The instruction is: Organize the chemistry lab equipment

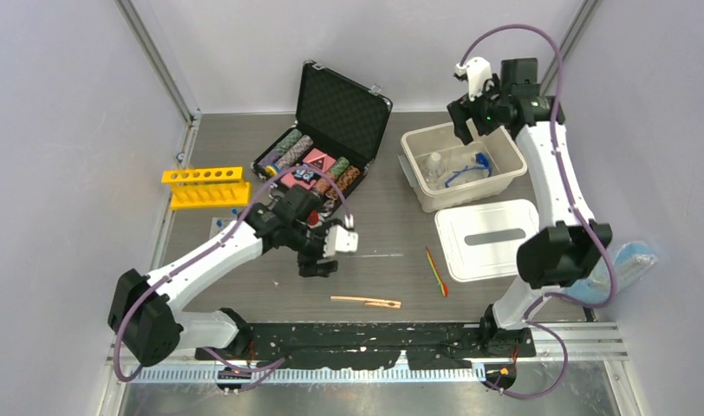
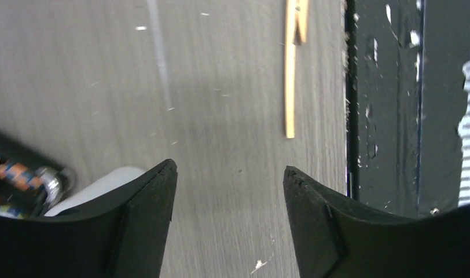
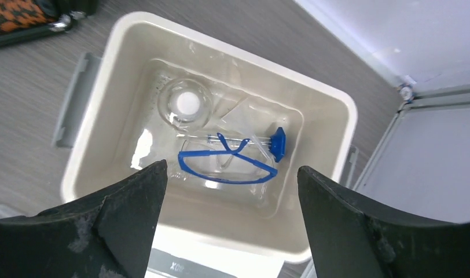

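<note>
My left gripper (image 1: 318, 265) (image 2: 230, 169) is open and empty, low over the bare table in front of the black case. The wooden clamp (image 1: 366, 302) (image 2: 290, 75) lies ahead of it near the front rail. A white rounded object (image 2: 96, 186) shows behind its left finger. My right gripper (image 1: 464, 130) (image 3: 232, 168) is open and empty above the white bin (image 1: 505, 173) (image 3: 122, 69). In the bin lie the blue goggles (image 3: 221, 179), a clear flask (image 3: 186, 104), a clear funnel (image 3: 244, 119) and a blue-capped tube (image 3: 277, 143). The yellow tube rack (image 1: 207, 186) stands at the left. The red, yellow and green spatula (image 1: 435, 270) lies mid-table.
The open black case of poker chips (image 1: 327, 143) stands at the back centre, its corner in the left wrist view (image 2: 21, 174). The bin's white lid (image 1: 487, 238) lies flat in front of the bin. A clear item (image 1: 223, 227) lies partly under the left arm. A blue object (image 1: 633, 260) sits past the right edge.
</note>
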Robot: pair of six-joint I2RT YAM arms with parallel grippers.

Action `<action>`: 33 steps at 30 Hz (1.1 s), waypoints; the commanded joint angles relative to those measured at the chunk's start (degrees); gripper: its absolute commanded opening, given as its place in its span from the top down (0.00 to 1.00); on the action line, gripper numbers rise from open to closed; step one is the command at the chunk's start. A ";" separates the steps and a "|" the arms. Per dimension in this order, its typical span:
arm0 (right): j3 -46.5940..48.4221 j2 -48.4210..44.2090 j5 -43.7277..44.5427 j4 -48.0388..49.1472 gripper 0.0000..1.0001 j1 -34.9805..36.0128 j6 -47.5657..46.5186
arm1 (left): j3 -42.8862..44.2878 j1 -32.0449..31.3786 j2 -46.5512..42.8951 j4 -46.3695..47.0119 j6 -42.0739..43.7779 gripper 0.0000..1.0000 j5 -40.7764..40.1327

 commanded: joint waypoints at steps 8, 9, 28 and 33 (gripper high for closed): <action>-11.00 -17.63 -12.78 -1.75 0.13 -0.96 2.03 | -9.36 -13.65 5.66 12.40 3.51 0.42 -8.28; -12.45 -18.37 -13.00 -1.52 0.12 -1.17 2.29 | -9.56 -14.54 6.27 12.94 2.63 0.42 -8.86; -21.44 -25.44 -16.34 2.04 0.13 -5.60 -0.91 | -4.72 -26.27 18.63 14.51 -3.69 1.00 -27.25; -20.60 -24.50 -27.22 -9.15 0.14 -5.60 -4.23 | -4.12 -25.34 7.47 18.09 -3.09 1.00 -31.92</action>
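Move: The wooden clamp, lying crosswise on the table, has its middle about 10 cm to the right of my left hand, 5 cm back and 12 cm down. From that hand, the thin glass rod is about 6 cm ahead, 12 cm to the right; the squeeze bottle stands roughly 12 cm ahead, 3 cm left. The red-and-green stick is 18 cm right and 7 cm beyond the clamp. From my empty right hand, the clamp is some 32 cm back, 28 cm left, 25 cm below. I drop my left hand about 12 cm, drawing back and to the right onto the clamp's left end, tipping the fingers some 20 degrees steeper and turning slightly clockwise, then pinch that end shut and start up and forward a little. My right hand, fingers still open, pulls back about 11 cm from over the box, first rising, then sinking again. ##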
